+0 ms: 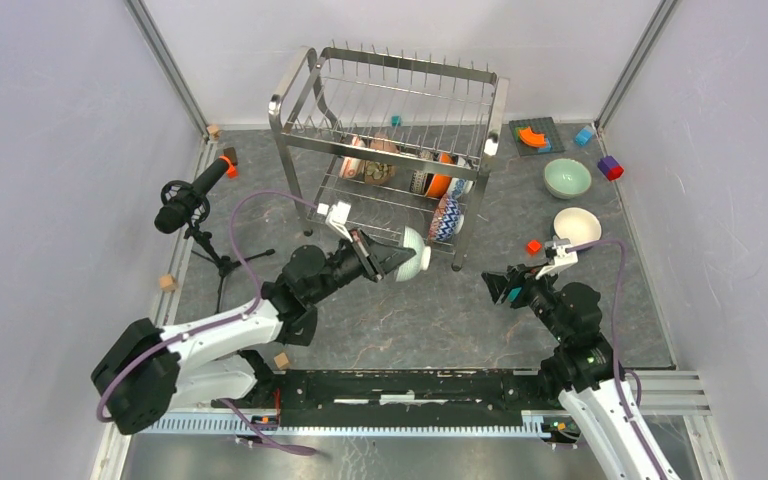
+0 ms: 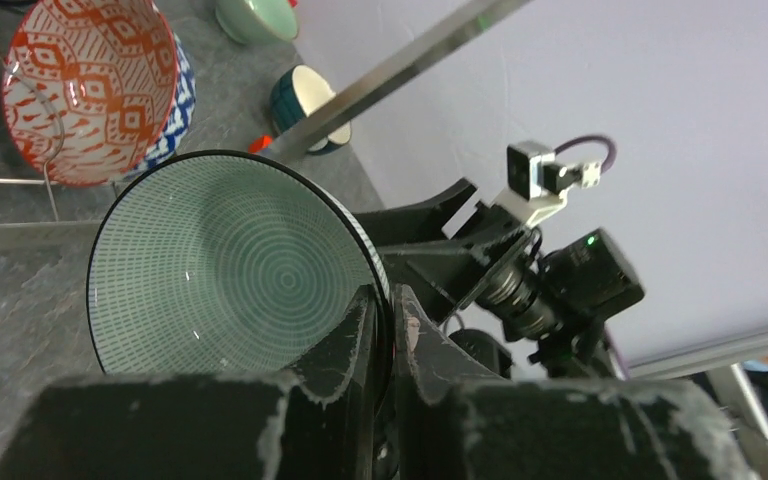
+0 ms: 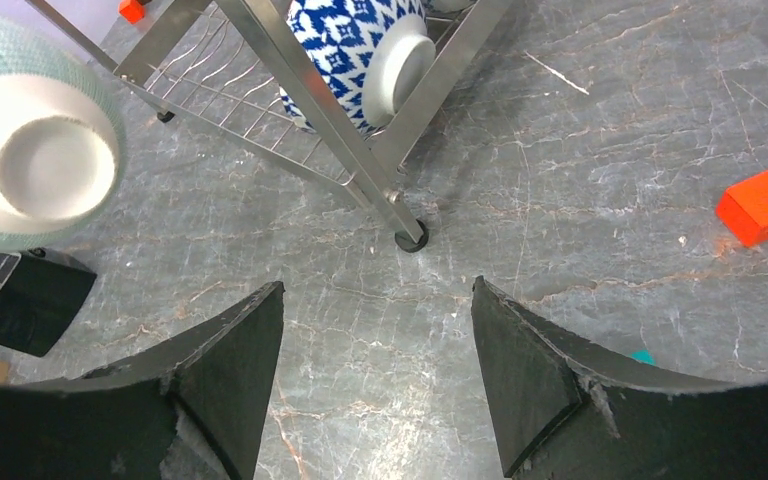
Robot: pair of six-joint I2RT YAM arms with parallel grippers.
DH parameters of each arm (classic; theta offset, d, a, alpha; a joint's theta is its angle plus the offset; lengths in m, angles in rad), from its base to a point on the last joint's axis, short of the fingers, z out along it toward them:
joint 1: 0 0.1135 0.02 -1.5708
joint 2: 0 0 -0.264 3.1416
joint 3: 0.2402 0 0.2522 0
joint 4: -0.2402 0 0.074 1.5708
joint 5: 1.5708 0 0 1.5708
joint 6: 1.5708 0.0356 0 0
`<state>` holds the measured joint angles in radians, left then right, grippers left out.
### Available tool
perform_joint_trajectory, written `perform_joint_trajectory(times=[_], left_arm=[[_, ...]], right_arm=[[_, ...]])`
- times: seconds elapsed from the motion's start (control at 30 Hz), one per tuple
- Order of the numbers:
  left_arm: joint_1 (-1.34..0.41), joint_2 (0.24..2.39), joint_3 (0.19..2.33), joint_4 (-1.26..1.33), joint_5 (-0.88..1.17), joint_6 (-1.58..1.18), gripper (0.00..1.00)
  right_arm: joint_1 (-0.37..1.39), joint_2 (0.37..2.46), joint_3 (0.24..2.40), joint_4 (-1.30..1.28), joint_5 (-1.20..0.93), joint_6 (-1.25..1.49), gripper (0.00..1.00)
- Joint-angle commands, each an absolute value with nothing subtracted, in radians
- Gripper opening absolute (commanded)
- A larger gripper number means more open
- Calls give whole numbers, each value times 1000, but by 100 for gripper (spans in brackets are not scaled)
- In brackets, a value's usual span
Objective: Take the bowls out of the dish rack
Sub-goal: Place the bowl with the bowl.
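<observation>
The dish rack stands at the back middle, with several bowls propped in its lower tier. Among them are a red-patterned bowl and a blue-and-white bowl. My left gripper is shut on the rim of a pale green bowl with fine rings, held in the air just in front of the rack, right of its middle. My right gripper is open and holds nothing. It hovers over bare table near the rack's front right leg and faces the held bowl's white foot.
A pale green bowl and a cream white bowl sit on the table right of the rack. A microphone on a tripod stands at the left. Small blocks lie about, one of them orange-red, and a grey baseplate lies at the back right.
</observation>
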<state>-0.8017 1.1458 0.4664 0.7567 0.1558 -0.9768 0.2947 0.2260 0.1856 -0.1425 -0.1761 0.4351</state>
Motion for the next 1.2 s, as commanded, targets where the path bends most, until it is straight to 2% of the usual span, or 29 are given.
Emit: perform_joint_trajectory(times=[0.0,0.37,0.5,0.67,0.97,1.17], left_arm=[[-896,1027,514,565,21,-759,2],[-1140,895,599,150,-215,-537,2],[-1278,913,688,10,-341,-414,2],[-1444,979,762,-134,-516,-269,2],[-1674,1165,781,-166,-740,12,2],[-1706,1252,742,-80,-680,179,2]], right_arm=[[302,218,251,-192,-179,420,74],[302,229,275,-245,-247,463,72],[301,327,325,-303,-340,424,71],[302,386,373,-400,-342,339,72],[310,374,387,-466,-385,332,72],[346,406,420,-493,-460,308,73]])
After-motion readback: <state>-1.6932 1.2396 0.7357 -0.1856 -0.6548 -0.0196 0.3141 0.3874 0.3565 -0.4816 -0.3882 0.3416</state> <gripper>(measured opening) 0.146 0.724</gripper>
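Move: The green bowl is already pinched by its rim in the left fingers. Clear table for it lies about 10 cm back and 23 cm below that hand. The zigzag bowl still in the dish rack is some 13 cm ahead and 9 cm to the right, 14 cm lower; the rack's near foot is about 6 cm ahead and 13 cm to the right, 23 cm lower. From the right hand, the green bowl is roughly 15 cm left, 4 cm ahead and 11 cm higher. The green bowl, held all along in the closed left fingers, is carried away from the dish rack, about 15 cm back towards the base and 11 cm down, most of the drop coming late. The left wrist rolls it some 85 degrees as it travels, its opening swinging from facing left to facing up. The open, empty right hand eases back 5 cm and slightly down and left, turning left and tipping down. ##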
